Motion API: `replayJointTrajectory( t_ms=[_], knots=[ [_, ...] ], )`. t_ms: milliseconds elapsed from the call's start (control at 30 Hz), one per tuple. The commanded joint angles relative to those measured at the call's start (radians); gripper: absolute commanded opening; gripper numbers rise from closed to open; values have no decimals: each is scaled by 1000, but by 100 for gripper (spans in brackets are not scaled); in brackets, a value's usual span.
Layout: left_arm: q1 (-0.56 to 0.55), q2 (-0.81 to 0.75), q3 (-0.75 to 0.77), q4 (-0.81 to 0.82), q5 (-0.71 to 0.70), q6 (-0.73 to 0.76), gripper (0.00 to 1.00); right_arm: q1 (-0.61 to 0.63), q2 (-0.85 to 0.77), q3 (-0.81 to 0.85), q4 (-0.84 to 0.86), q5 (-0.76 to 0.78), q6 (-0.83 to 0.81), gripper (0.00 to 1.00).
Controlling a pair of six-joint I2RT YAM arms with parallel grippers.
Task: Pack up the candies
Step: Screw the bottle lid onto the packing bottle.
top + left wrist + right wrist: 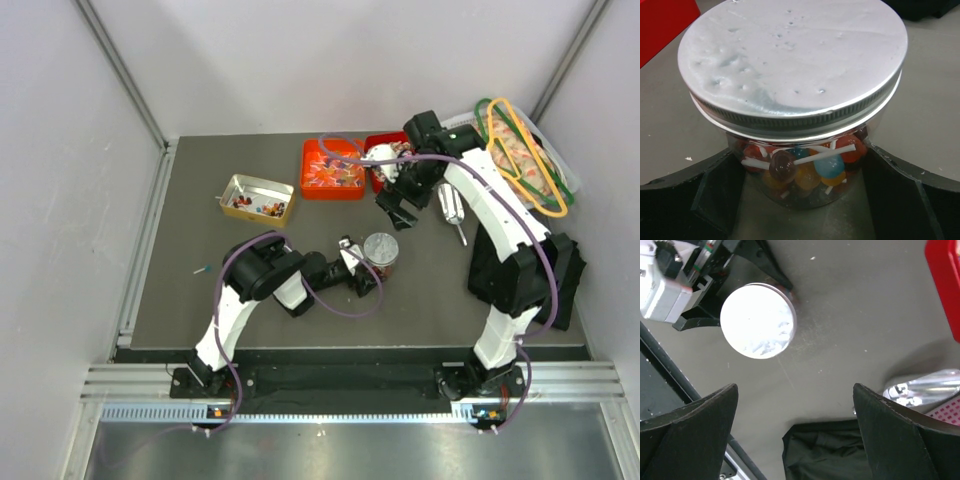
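A clear jar [380, 250] with a silver screw lid [790, 55] stands upright on the grey table, holding the candies [830, 165], round coloured sweets on white sticks. My left gripper [801, 150] straddles the jar low down, one black finger [710, 195] close against each side. I cannot see whether the fingers press on the glass. From above, the left gripper [352, 255] sits at the jar's left. More candies lie in an orange tray [332, 168] and a gold tin [257, 197]. My right gripper [795, 387] hangs open and empty above the table, with the jar's lid [758, 320] below and to its left.
A second red tray [385, 150] sits under the right arm's wrist. A shiny metal piece [452, 210] lies right of the jar. A clear bin [525, 155] with yellow and green loops stands at the back right. A small blue bit [201, 270] lies at the table's left.
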Motion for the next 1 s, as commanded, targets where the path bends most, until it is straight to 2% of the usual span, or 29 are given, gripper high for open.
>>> replayJointTrajectory(
  t_ms=[0,200,500,967],
  knots=[
    [5,58,-8,33,21,-3,86,62,-19,-67,-1,9,-49,96],
    [11,62,-10,50,28,-20,87,99,-65,-219,83,21,-64,96],
    [11,70,-10,65,33,-24,84,137,-93,-322,235,56,-71,96],
    [11,69,-8,54,30,-24,82,194,-41,-342,320,75,-70,97]
  ],
)
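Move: Below the open right hand lies the bottle lid, already resting on the packing bottle: about 4 cm back, 4 cm to the left and some 12 cm down. From that hand the red tray stands about 20 cm ahead and 1 cm right, the orange tray about 20 cm ahead and 15 cm left, the scoop about 10 cm ahead and 13 cm right. The left hand already grips the bottle; the lid is some 6 cm above it, 1 cm ahead and 1 cm right. Sinking about 8 cm towards the lid, the right hand first comes down and back together, then shifts left with little further drop, ending 3 cm back and 4 cm left while turning some 10 degrees counter-clockwise. Its fingers stay wide open, a little above the lid. The left hand stays in place and keeps its fingers around the bottle's body. ##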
